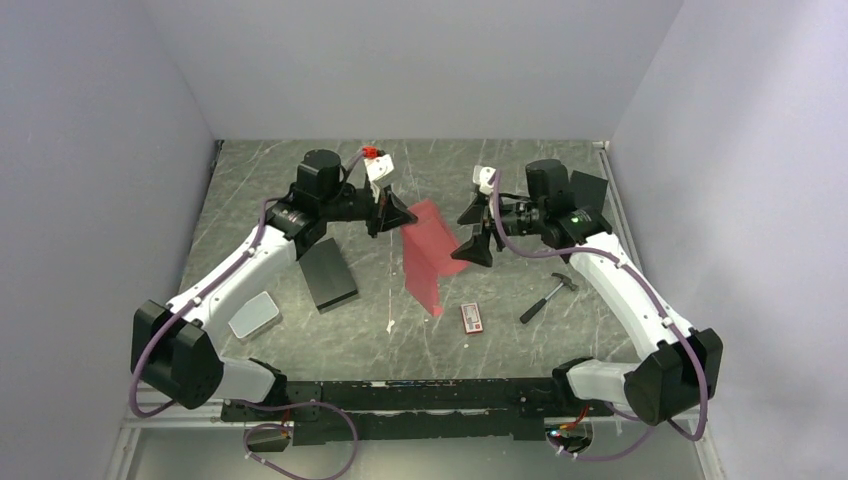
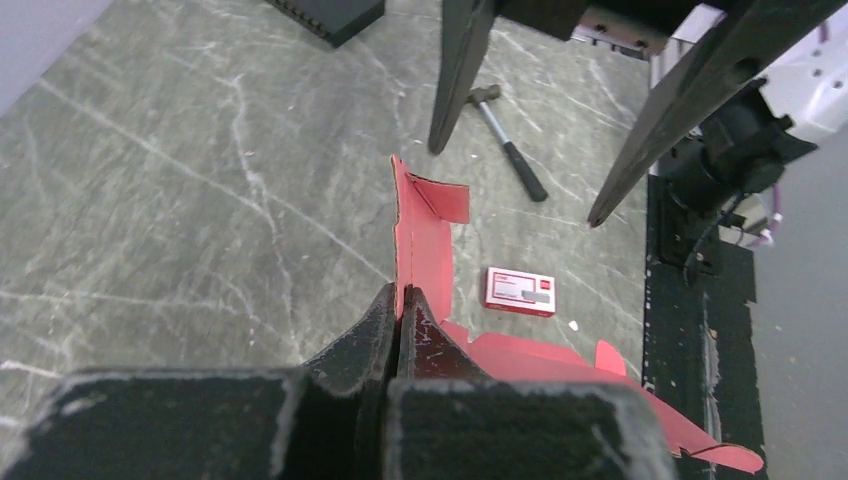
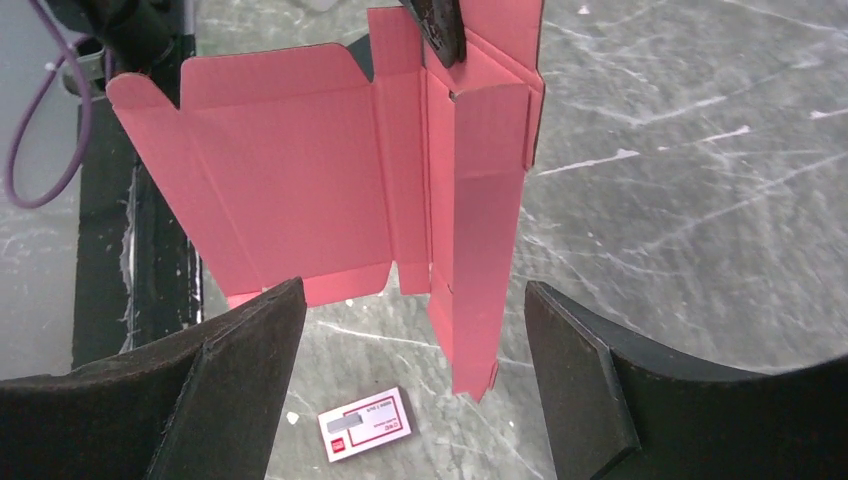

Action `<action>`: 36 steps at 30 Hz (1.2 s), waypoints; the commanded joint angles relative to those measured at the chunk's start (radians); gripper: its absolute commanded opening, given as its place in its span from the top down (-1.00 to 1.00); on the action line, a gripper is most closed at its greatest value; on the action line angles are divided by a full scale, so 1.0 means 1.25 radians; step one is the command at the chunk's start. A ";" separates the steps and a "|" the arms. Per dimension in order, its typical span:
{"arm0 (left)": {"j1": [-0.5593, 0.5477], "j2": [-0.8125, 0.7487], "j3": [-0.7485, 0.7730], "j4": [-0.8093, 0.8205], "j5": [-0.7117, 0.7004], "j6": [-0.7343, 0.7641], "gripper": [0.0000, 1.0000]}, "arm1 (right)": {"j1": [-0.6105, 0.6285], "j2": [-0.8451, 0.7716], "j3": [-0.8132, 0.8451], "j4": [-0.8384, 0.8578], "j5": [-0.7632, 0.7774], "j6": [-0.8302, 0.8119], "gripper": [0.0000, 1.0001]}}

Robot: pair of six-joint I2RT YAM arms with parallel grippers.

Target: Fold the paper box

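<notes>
The paper box (image 1: pixel 424 252) is a red-pink die-cut sheet held up off the table, partly creased, with a narrow panel (image 3: pixel 480 230) folded forward. My left gripper (image 1: pixel 392 215) is shut on the sheet's top edge, its jaws pinching the card (image 2: pixel 400 300). That gripper's finger (image 3: pixel 440 30) shows at the top of the right wrist view. My right gripper (image 1: pixel 476 232) stands open just right of the sheet and grips nothing. In its own view the paper box (image 3: pixel 300 190) hangs in front of the spread jaws (image 3: pixel 412 292).
A small red-and-white packet (image 1: pixel 471 318) lies on the table below the sheet. A hammer (image 1: pixel 548 297) lies to its right. A black box (image 1: pixel 328 273) and a pale grey case (image 1: pixel 254 314) sit on the left. The arms' black base rail (image 1: pixel 420 395) runs along the near edge.
</notes>
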State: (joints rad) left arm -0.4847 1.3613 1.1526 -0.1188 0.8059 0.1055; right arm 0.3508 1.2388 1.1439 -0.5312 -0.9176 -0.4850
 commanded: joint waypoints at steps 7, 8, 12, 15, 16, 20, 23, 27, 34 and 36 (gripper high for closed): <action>-0.012 -0.044 0.012 0.008 0.101 0.022 1.00 | 0.014 -0.004 -0.029 0.092 -0.037 -0.018 -0.68; -0.012 -0.047 0.007 0.016 0.106 0.014 1.00 | 0.015 -0.003 -0.037 0.106 -0.039 -0.009 -0.67; -0.012 -0.059 -0.009 0.024 0.116 0.015 1.00 | 0.006 0.008 -0.020 0.062 -0.116 -0.020 -0.65; -0.012 -0.073 -0.018 0.016 0.109 0.021 1.00 | -0.008 -0.002 -0.025 0.072 -0.159 0.015 -0.63; -0.012 -0.078 -0.023 0.018 0.106 0.017 1.00 | -0.012 -0.011 -0.033 0.082 -0.169 0.030 -0.63; -0.012 -0.082 -0.032 0.031 0.102 -0.025 1.00 | -0.014 -0.029 -0.047 0.122 -0.172 0.087 -0.63; -0.012 -0.084 -0.045 0.049 0.110 -0.054 1.00 | -0.023 -0.026 -0.041 0.160 -0.165 0.159 -0.63; -0.027 -0.097 -0.065 0.040 0.085 -0.028 1.00 | -0.059 -0.020 -0.055 0.315 -0.230 0.415 -0.61; -0.074 -0.094 -0.054 0.007 0.019 0.023 1.00 | -0.071 0.041 -0.101 0.537 -0.203 0.763 -0.60; -0.081 -0.094 -0.057 0.011 0.006 0.028 1.00 | -0.069 0.055 -0.100 0.533 -0.199 0.764 -0.58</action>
State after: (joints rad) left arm -0.5694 1.2770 1.0672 -0.1200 0.8543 0.0959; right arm 0.2626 1.2732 1.0348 -0.0086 -1.1553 0.2760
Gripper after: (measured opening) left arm 0.014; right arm 0.799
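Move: The left fingers already pinch the paper box's upper edge; its hanging middle lies some 7 cm back, 3 cm right and 8 cm below them. From the open right hand, that middle is about 4 cm back, 5 cm left and 6 cm lower. The red-white card box lies on the table roughly 10 cm back and 4 cm right of the right hand, some 25 cm below. Still pinching, the left draws the paper box back about 5 cm; the open right rises 4 cm, turning 30 degrees. ##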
